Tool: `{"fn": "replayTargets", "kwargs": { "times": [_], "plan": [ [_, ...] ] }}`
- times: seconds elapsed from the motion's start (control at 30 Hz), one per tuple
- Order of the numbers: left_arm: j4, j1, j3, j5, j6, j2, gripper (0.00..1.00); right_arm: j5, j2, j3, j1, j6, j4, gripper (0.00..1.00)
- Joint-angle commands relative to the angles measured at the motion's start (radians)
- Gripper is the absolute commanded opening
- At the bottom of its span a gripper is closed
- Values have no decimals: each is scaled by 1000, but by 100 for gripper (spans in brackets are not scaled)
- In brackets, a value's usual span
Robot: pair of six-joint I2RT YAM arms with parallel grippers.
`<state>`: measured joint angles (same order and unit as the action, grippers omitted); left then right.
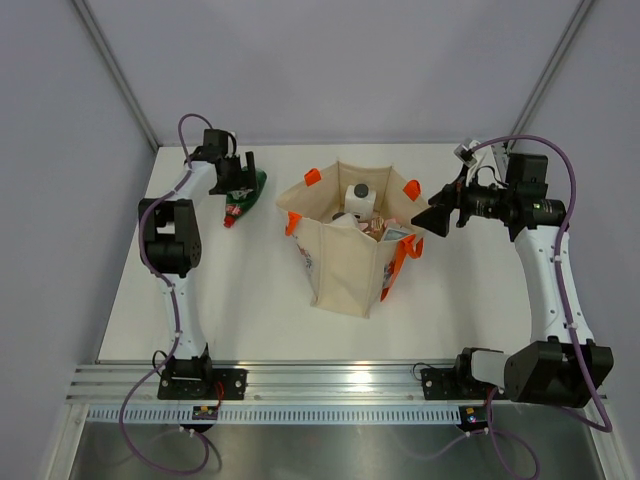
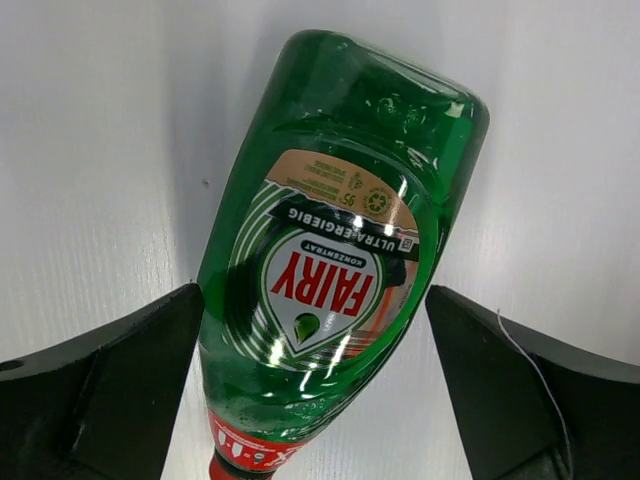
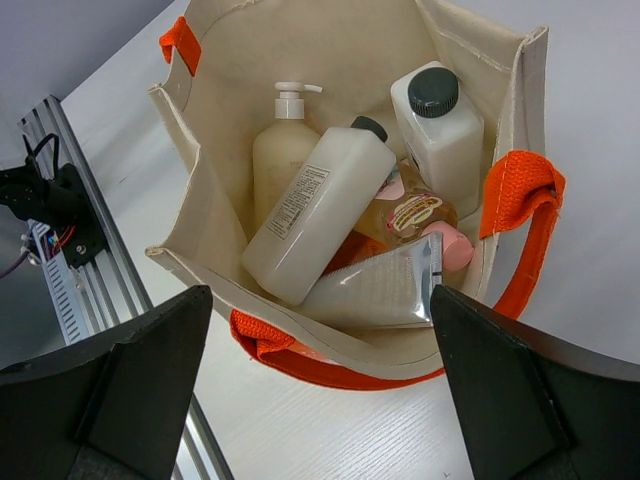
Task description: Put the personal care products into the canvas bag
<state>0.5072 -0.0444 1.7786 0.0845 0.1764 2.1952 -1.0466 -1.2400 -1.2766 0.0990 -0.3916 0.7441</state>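
Note:
A green red-capped bottle (image 1: 248,192) (image 2: 340,230) lies on its side on the white table at the back left, red cap toward the arms. My left gripper (image 1: 236,186) (image 2: 313,295) is low over it, open, one finger on each side of the bottle's lower body without pinching it. The canvas bag (image 1: 345,265) (image 3: 330,40) stands upright mid-table. Inside it are a cream pump bottle (image 3: 283,150), a tilted white black-capped bottle (image 3: 320,210), a squarer white bottle (image 3: 440,130), a pink clear bottle (image 3: 412,215) and a white tube (image 3: 380,290). My right gripper (image 1: 422,220) (image 3: 320,295) hovers open just right of the bag, holding nothing.
An aluminium rail (image 1: 330,385) (image 3: 70,270) with both arm bases runs along the near table edge. Grey walls close in the back and both sides. The bag's orange handles (image 3: 525,195) hang over its rim.

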Motion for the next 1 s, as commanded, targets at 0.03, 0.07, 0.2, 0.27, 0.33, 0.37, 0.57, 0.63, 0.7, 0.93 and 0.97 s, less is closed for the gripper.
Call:
{"fn": "replayTargets", "kwargs": {
  "times": [0.03,0.07,0.2,0.27,0.33,0.37,0.57,0.63,0.7,0.93,0.97],
  "plan": [
    [47,5,24,24,9,21,98,-50,-12,3,11,13,-42,99],
    [47,6,15,24,8,21,98,-52,-15,5,11,16,-43,100],
    [39,5,-27,32,15,20,98,-62,-10,8,18,20,-42,100],
    [36,5,-39,12,23,18,98,-66,-7,11,22,20,-43,99],
    [42,6,-42,8,32,18,98,-67,-4,16,25,22,-43,100],
    [42,6,-44,9,34,14,98,-69,-1,17,27,22,-45,100],
    [54,3,-67,-2,58,-12,98,-75,0,19,33,25,-45,99],
    [50,3,-90,-8,67,-35,98,-75,4,20,34,25,-45,99],
    [43,5,-123,-26,86,-73,99,-78,5,22,34,25,-45,99],
    [11,-6,-225,-12,103,-166,99,-82,13,28,36,26,-45,99],
    [14,-8,-231,-11,101,-166,99,-84,16,31,38,25,-46,100]
  ]
}}
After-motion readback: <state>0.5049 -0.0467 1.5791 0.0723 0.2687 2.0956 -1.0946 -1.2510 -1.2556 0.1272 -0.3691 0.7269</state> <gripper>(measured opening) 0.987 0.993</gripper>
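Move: The green bottle lies on the table practically between the left hand's open fingers, its middle about 2 cm ahead, 1 cm right and 1 cm below, with its red cap pointing back towards the robot. The canvas bag stands some 33 cm to the right and 19 cm nearer the base, its middle about 8 cm higher. From the right hand the green bottle is roughly 53 cm left, 24 cm ahead and 24 cm down. Back towards the base, mostly in a late pull after a near standstill, the left hand goes about 5 cm and sinks about 2 cm, working along the green bottle from its label towards the neck. The fingers stay wide open astride the bottle, brushing its sides and dragging it along, while the hand turns some 5 degrees counter-clockwise and points a little more steeply down. ##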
